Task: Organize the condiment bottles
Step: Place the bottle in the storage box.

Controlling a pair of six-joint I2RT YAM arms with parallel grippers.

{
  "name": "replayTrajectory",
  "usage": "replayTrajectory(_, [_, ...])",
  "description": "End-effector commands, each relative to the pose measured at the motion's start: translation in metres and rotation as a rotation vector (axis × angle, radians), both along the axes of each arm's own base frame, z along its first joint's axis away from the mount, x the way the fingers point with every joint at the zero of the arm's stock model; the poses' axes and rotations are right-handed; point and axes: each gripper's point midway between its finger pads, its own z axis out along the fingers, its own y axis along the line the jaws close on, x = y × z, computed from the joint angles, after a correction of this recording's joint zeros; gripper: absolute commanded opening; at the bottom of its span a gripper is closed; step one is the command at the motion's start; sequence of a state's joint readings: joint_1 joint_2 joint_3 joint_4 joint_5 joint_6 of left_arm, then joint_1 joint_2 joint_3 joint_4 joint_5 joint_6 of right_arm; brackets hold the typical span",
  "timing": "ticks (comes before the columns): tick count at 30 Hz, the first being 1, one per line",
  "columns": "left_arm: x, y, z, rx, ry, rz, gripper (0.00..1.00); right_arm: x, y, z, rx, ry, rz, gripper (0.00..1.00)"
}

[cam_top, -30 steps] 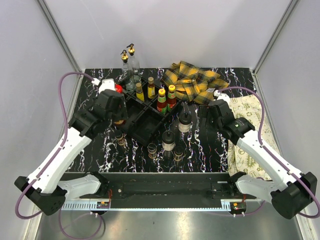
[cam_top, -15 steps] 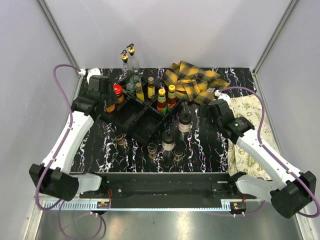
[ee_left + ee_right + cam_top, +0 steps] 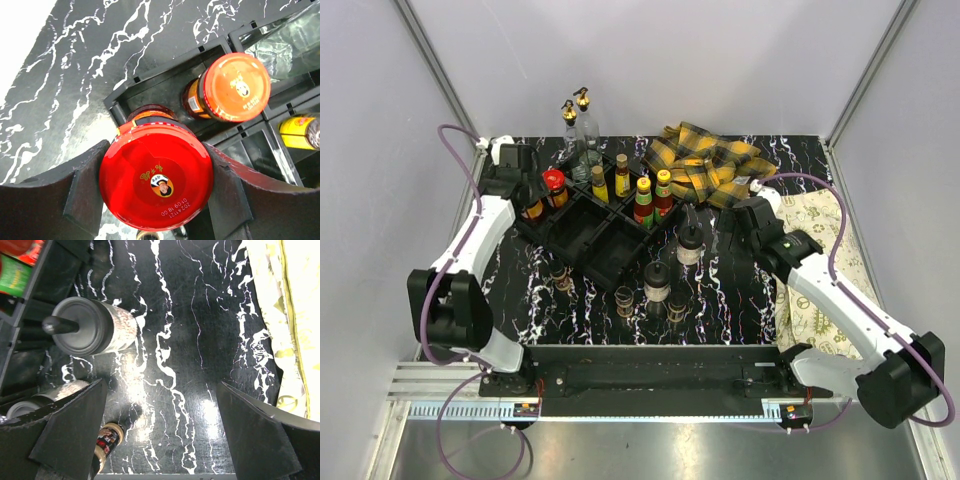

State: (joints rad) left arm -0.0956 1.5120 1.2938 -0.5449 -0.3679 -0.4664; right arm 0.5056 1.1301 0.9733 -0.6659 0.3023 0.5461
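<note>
My left gripper (image 3: pixel 156 182) is shut on a red-lidded amber jar (image 3: pixel 156 176), fingers pressing both sides of the lid. It hangs over the left corner compartment of the black divided tray (image 3: pixel 150 82); another red-lidded jar (image 3: pixel 232 87) stands in the same compartment. In the top view the left gripper (image 3: pixel 528 200) is at the tray's (image 3: pixel 595 245) far left corner. My right gripper (image 3: pixel 160 435) is open over bare tabletop, right of a black-capped shaker (image 3: pixel 90 332). Yellow-capped sauce bottles (image 3: pixel 643 200) stand in the tray. Two gold-spouted glass bottles (image 3: pixel 578 120) stand in it, at the back.
A yellow plaid cloth (image 3: pixel 705 160) lies at the back right and a pale patterned cloth (image 3: pixel 820 270) along the right edge. A second black-capped shaker (image 3: pixel 657 280) and several small jars (image 3: pixel 624 298) stand in front of the tray. A small bottle (image 3: pixel 105 440) lies beside my right gripper's left finger.
The left arm has swung back and to the left with the red-lidded jar, from the tray's near left side to its far left corner. The right arm has hardly moved.
</note>
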Motion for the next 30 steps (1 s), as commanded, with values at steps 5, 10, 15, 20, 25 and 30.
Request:
replayTrajectory(5, [0.052, 0.005, 0.007, -0.009, -0.167, 0.001, 0.0, 0.015, 0.005, 0.007, 0.023, -0.023, -0.027, 1.0])
replayTrajectory(10, [0.055, 0.004, -0.015, -0.004, -0.124, -0.014, 0.0, 0.016, 0.007, 0.007, 0.03, -0.019, -0.025, 1.0])
replayTrajectory(15, [0.059, 0.003, -0.026, -0.008, -0.119, -0.024, 0.09, 0.016, 0.009, 0.008, 0.041, -0.016, -0.018, 1.0])
replayTrajectory(20, [0.061, 0.001, -0.039, -0.016, -0.084, -0.032, 0.22, 0.015, 0.011, 0.009, 0.048, -0.017, -0.008, 1.0])
replayTrajectory(25, [0.062, 0.002, -0.046, -0.008, -0.055, -0.027, 0.4, 0.015, 0.015, 0.01, 0.064, -0.012, 0.002, 1.0])
replayTrajectory(30, [0.064, 0.002, -0.047, -0.011, -0.047, -0.024, 0.58, 0.016, 0.016, 0.011, 0.067, -0.012, 0.006, 1.0])
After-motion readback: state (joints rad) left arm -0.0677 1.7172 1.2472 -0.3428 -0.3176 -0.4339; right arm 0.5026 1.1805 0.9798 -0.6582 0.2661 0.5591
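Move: The left hand holds one red-lidded jar above the near-left corner of the storage box; its spot in the corner compartment lies about 4 cm ahead and some 13 cm below. The other red-lidded jar stands there about 11 cm ahead, 5 cm right. The clear pump bottles are roughly 17 cm ahead, 14 cm right, and the nearer yellow bottle 12 cm ahead, 18 cm right. From the right hand, that spot is some 57 cm left and 13 cm ahead. Down first, quickly, the left hand lowers the upright jar into the corner compartment, about 7 cm in all, nearly all of it in the first half. It also works forward by nearly 4 cm, the later part as a slow creep towards the other red-lidded jar. The fingers keep their hold around the jar just below the lid. ##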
